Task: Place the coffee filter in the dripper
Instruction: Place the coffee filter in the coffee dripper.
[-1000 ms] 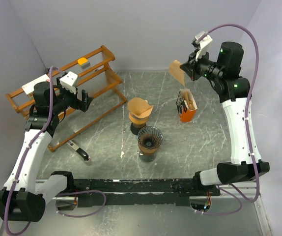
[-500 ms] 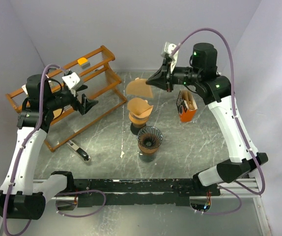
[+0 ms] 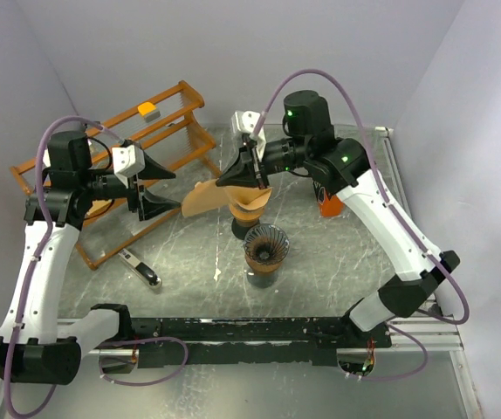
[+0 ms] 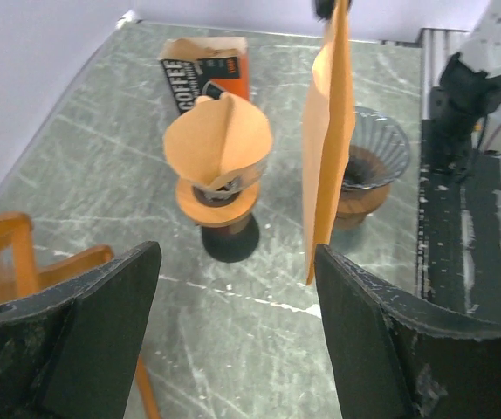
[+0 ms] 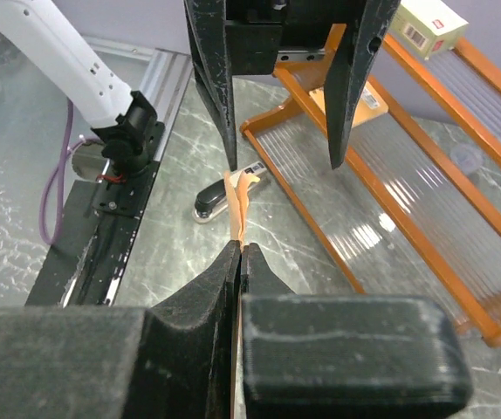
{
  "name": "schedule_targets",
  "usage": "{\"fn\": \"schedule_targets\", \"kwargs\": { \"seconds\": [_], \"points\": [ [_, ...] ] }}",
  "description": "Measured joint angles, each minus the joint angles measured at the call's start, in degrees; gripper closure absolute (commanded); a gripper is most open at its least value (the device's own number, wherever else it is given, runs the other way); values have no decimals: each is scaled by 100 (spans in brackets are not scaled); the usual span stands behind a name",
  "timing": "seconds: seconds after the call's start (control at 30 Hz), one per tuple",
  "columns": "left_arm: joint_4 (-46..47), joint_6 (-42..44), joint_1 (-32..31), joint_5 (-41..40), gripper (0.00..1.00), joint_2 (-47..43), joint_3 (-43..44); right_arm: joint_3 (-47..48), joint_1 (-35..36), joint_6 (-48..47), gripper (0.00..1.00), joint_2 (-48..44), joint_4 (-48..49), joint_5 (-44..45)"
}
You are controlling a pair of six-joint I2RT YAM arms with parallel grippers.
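Observation:
My right gripper [image 3: 233,180] [image 5: 241,253] is shut on a flat brown coffee filter [image 3: 202,199] [image 5: 238,194], held in the air left of the drippers. In the left wrist view the filter [image 4: 329,140] hangs edge-on. My left gripper [image 3: 161,187] [image 4: 233,323] is open and faces the filter's free end, its fingertips [image 5: 220,105] just short of the paper. A brown dripper [image 3: 249,202] [image 4: 218,157] has an opened filter seated in it. In front of it stands a dark ribbed dripper [image 3: 265,247] [image 4: 374,161] with nothing in it.
An orange coffee filter box [image 3: 329,202] [image 4: 205,70] stands behind the drippers, partly hidden by the right arm. A wooden rack [image 3: 159,131] [image 5: 408,175] fills the back left. A black-handled tool [image 3: 141,269] [image 5: 220,196] lies on the table near the rack.
The right arm swung left from above the box, carrying the filter across to the left gripper. The left gripper turned toward it and its jaws narrowed a little.

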Motion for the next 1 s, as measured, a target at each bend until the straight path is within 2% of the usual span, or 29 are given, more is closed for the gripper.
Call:
{"fn": "schedule_targets", "kwargs": {
  "seconds": [0.3,0.67,0.83,1.0],
  "points": [
    [50,-273,-39,894,20,-127,-190,50,376,-190,100,400,2,162],
    [-267,-20,-166,730,27,-155,-72,79,468,-385,100,490,-92,457],
    [17,-293,-413,667,34,-208,-273,81,531,-332,100,490,-61,457],
    [164,-444,-737,498,50,-162,-420,81,553,-247,100,487,9,461]
  ]
}}
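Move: The coffee filter held by the right hand has its middle about 7 cm to the right of the left hand, 2 cm back and 3 cm higher. From the left hand, the filter-lined dripper stands some 18 cm right, 6 cm ahead and 19 cm below. From the right hand, the open left gripper waits about 11 cm left, 1 cm ahead and 6 cm below, and the empty dripper stands 11 cm right, 5 cm back and 26 cm below. Still pinching the filter, the right hand carries it some 3 cm left and as far down towards the left gripper, then almost stops. The left hand draws back about 4 cm, then goes 2 cm right and slightly down, turning some 10 degrees clockwise, so that its open fingers straddle the filter's free end; they close by about a quarter of their range, not shut. ##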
